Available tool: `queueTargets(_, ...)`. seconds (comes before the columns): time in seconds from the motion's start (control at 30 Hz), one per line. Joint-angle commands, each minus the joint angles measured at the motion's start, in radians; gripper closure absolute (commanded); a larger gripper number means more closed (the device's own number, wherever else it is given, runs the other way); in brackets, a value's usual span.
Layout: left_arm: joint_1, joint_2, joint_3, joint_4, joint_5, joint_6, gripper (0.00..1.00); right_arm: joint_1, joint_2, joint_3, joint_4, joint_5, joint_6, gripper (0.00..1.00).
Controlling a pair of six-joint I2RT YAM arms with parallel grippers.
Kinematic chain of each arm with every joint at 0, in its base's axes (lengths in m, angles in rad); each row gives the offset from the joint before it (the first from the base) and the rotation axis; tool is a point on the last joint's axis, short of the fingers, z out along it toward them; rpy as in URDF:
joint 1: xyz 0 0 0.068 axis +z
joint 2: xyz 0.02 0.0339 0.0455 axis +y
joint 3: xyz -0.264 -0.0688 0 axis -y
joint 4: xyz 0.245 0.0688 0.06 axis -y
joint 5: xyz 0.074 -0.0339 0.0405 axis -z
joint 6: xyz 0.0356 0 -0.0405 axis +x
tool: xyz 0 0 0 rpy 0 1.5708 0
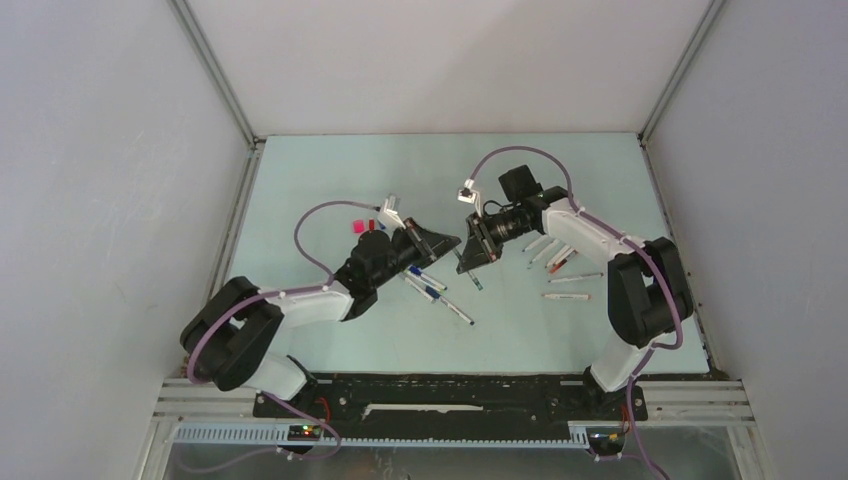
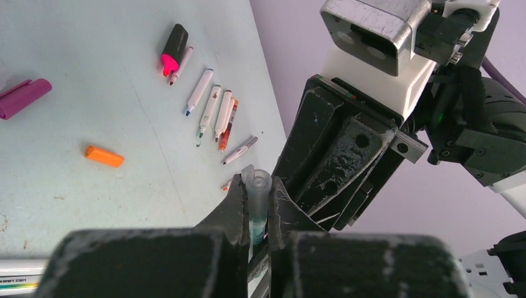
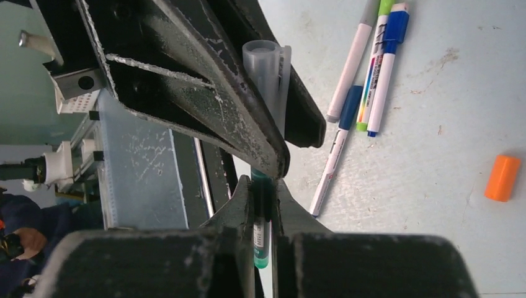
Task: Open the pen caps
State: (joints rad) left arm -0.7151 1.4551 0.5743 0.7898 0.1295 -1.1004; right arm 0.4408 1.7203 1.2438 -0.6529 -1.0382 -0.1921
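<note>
One green pen [image 3: 260,242] hangs in the air between both grippers above the table's middle. My left gripper [image 2: 257,184] is shut on its translucent pen cap [image 3: 265,62], which sticks out past the fingertips. Facing it tip to tip, my right gripper [image 3: 262,183] is shut on the pen's barrel just below the cap. From above, the left gripper [image 1: 445,243] and right gripper [image 1: 468,258] almost touch. An orange cap [image 2: 104,156] and a fat pink highlighter cap [image 2: 25,96] lie loose on the table.
Several uncapped pens [image 2: 214,112] and a black highlighter [image 2: 173,46] lie in a row by the right arm. Capped pens with blue caps [image 3: 384,37] lie near the left arm. Grey walls enclose the table [image 1: 560,330].
</note>
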Motion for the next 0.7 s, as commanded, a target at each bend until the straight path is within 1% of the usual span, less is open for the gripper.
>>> queueTargets(0.0,0.045,-0.062,0.036,0.076,-0.065,0.020,1.00,0.007,0.006,0.005,-0.016,0.006,-0.017,1.00)
queueTargets(0.1,0.160,-0.136,0.014,0.074,-0.154,0.028,1.00,0.015,0.016,0.005,-0.067,-0.006,-0.049,1.00)
queueTargets(0.2,0.301,-0.200,0.016,0.066,-0.211,0.044,1.00,0.034,0.023,-0.023,-0.064,-0.006,-0.049,1.00)
queueTargets(0.3,0.371,-0.240,0.056,0.014,-0.221,0.092,1.00,0.054,0.039,-0.032,-0.065,-0.005,-0.043,1.00)
queueTargets(0.37,0.389,-0.258,0.077,-0.020,-0.215,0.118,1.00,0.059,0.045,-0.032,-0.059,0.010,-0.040,1.00)
queueTargets(0.4,0.395,-0.262,0.077,-0.033,-0.201,0.122,1.00,0.060,0.041,-0.032,-0.057,0.040,-0.041,1.00)
queueTargets(0.43,0.397,-0.268,0.073,-0.049,-0.184,0.127,1.00,0.063,0.032,-0.032,-0.058,0.092,-0.058,1.00)
queueTargets(0.47,0.397,-0.279,0.070,-0.098,-0.162,0.131,1.00,0.065,0.021,-0.032,-0.061,0.169,-0.079,1.00)
queueTargets(0.53,0.398,-0.297,0.069,-0.246,-0.104,0.149,1.00,0.077,-0.002,-0.053,-0.031,0.401,-0.108,1.00)
queueTargets(0.57,0.397,-0.305,0.062,-0.334,-0.083,0.162,1.00,0.085,-0.006,-0.069,-0.015,0.522,-0.126,0.98)
queueTargets(0.6,0.397,-0.312,0.054,-0.423,-0.072,0.176,1.00,0.085,0.006,-0.079,-0.010,0.606,-0.131,0.96)
queueTargets(0.67,0.398,-0.320,0.044,-0.620,-0.080,0.203,1.00,0.077,0.034,-0.081,-0.024,0.671,-0.133,0.93)
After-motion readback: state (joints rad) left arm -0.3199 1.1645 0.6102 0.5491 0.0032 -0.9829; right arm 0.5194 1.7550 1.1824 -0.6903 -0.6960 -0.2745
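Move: The left hand already pinches the clear cap, still on the teal pen the right hand grips, whose barrel lies about 4 cm back, 3 cm right and 4 cm below. From the left hand, some 17 cm below, the cap row's magenta end is 6 cm ahead, 1 cm left; the loose orange cap 1 cm ahead, 3 cm right. From the right hand, the nearer crosswise uncapped pen is about 25 cm right, 1 cm ahead, 13 cm below. Keeping its pinch on the clear cap, the left hand eases and then whips away from the pen, about 17 cm left, 10 cm forward and 11 cm up, swinging some 30 degrees counter-clockwise high over the cap row, before it starts to sink by about 4 cm. The right hand first holds the teal pen nearly still against the pull, then lowers it about 7 cm, dipping back and coming forward again with a small shift right at the end, while its leftward-pointing fingers tip down some 20 degrees. ##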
